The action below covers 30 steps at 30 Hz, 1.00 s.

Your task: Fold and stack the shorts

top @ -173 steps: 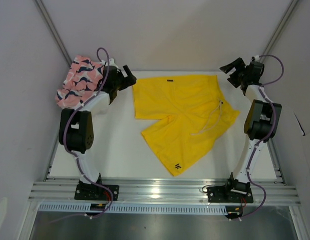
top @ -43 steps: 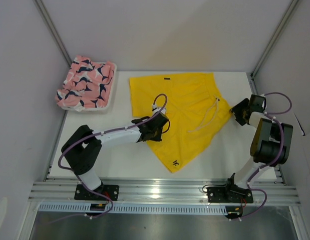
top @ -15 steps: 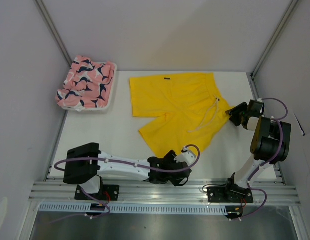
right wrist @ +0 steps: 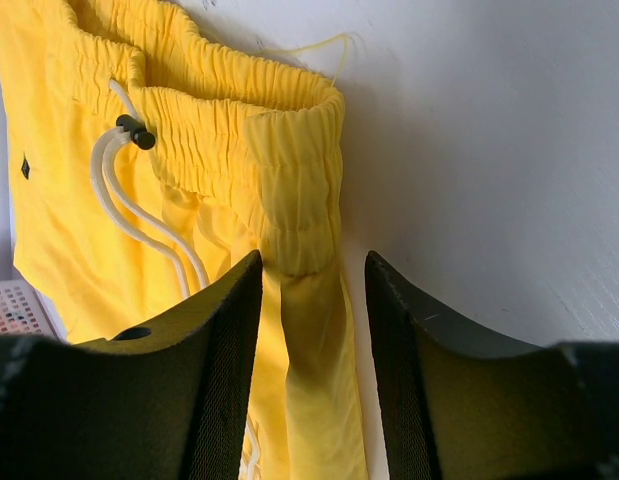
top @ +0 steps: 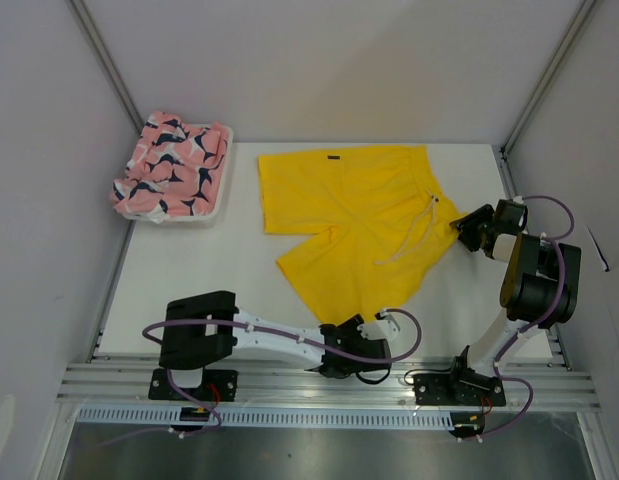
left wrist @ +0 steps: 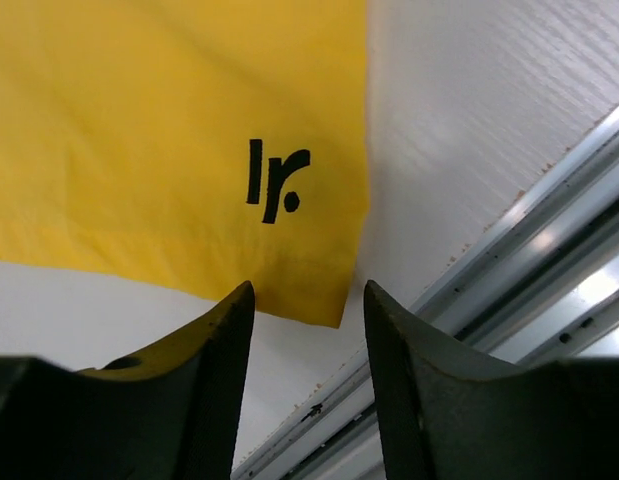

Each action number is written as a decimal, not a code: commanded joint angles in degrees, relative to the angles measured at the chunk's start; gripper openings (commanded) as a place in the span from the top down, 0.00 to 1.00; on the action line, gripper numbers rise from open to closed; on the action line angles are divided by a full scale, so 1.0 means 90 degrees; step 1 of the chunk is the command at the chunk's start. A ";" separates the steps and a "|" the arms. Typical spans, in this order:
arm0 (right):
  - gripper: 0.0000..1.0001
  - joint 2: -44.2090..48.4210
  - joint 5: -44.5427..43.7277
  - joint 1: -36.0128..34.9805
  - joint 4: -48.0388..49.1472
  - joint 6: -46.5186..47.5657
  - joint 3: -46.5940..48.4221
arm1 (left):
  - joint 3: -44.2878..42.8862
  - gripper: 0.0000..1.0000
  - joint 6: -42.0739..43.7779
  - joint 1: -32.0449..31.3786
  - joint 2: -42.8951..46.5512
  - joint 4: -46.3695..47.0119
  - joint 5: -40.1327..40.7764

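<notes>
The yellow shorts [top: 359, 220] lie spread flat on the white table, waistband to the right. My left gripper [top: 357, 332] is low at the near edge, over the leg's bottom corner. In the left wrist view it [left wrist: 309, 290] is open, its jaws on either side of the hem corner by the black logo [left wrist: 274, 180]. My right gripper [top: 469, 228] is open at the right end of the waistband. In the right wrist view the gripper [right wrist: 312, 258] has the waistband [right wrist: 294, 180] between its jaws, with the white drawstring [right wrist: 139, 200] to the left. The pink whale-print shorts [top: 169, 165] lie bunched in the basket.
A white mesh basket [top: 221, 190] stands at the back left; its corner shows in the right wrist view [right wrist: 14, 305]. An aluminium rail [top: 329, 380] runs along the near table edge, close to the left gripper [left wrist: 529, 270]. Grey walls enclose the table.
The left arm swept from the basket across the yellow shorts to the leg's near corner, then a little to the right. The right arm came down to the waistband's end.
</notes>
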State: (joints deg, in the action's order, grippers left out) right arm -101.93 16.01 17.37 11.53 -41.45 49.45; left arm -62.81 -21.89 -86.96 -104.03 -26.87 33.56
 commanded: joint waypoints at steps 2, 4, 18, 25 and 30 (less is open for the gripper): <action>0.53 -0.0090 0.0077 -0.0015 0.0242 0.0016 -0.0045 | -0.0238 0.53 0.0196 0.0072 -0.0111 -0.0042 0.0256; 0.53 -0.0100 0.0077 -0.0025 0.0233 0.0016 -0.0045 | -0.0258 0.56 0.0215 0.0082 -0.0160 -0.0032 0.0265; 1.00 0.0153 -0.0431 -0.0221 -0.0841 0.0260 0.0228 | -0.0355 1.00 0.0089 -0.0132 -0.0326 0.0174 -0.0282; 1.00 0.1148 -0.1270 -0.0103 -0.2187 0.0678 0.0228 | -0.0687 1.00 -0.0448 -0.0806 0.0064 -0.0353 -0.0506; 1.00 0.1939 -0.2049 -0.0103 -0.3613 0.1021 0.0277 | -0.0688 1.00 -0.0945 -0.1217 0.0718 -0.0569 -0.0994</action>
State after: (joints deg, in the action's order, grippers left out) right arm -89.12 4.82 16.12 -11.38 -35.59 50.00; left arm -67.00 -25.85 -96.47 -103.66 -30.00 28.34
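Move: The leg's near hem corner sits almost between the open left fingers, about 1 cm ahead and 2 cm below; its black logo is some 5 cm ahead and 1 cm right, the front metal rail about 5 cm back, straight behind. The right hand straddles the waistband's near end, roughly 1 cm to its left and 1 cm below, with the drawstring toggle about 7 cm ahead and 6 cm left. Both hands sink a centimetre, pinch hem corner and waistband end, then drag the shorts back roughly 6–8 cm, rising. ##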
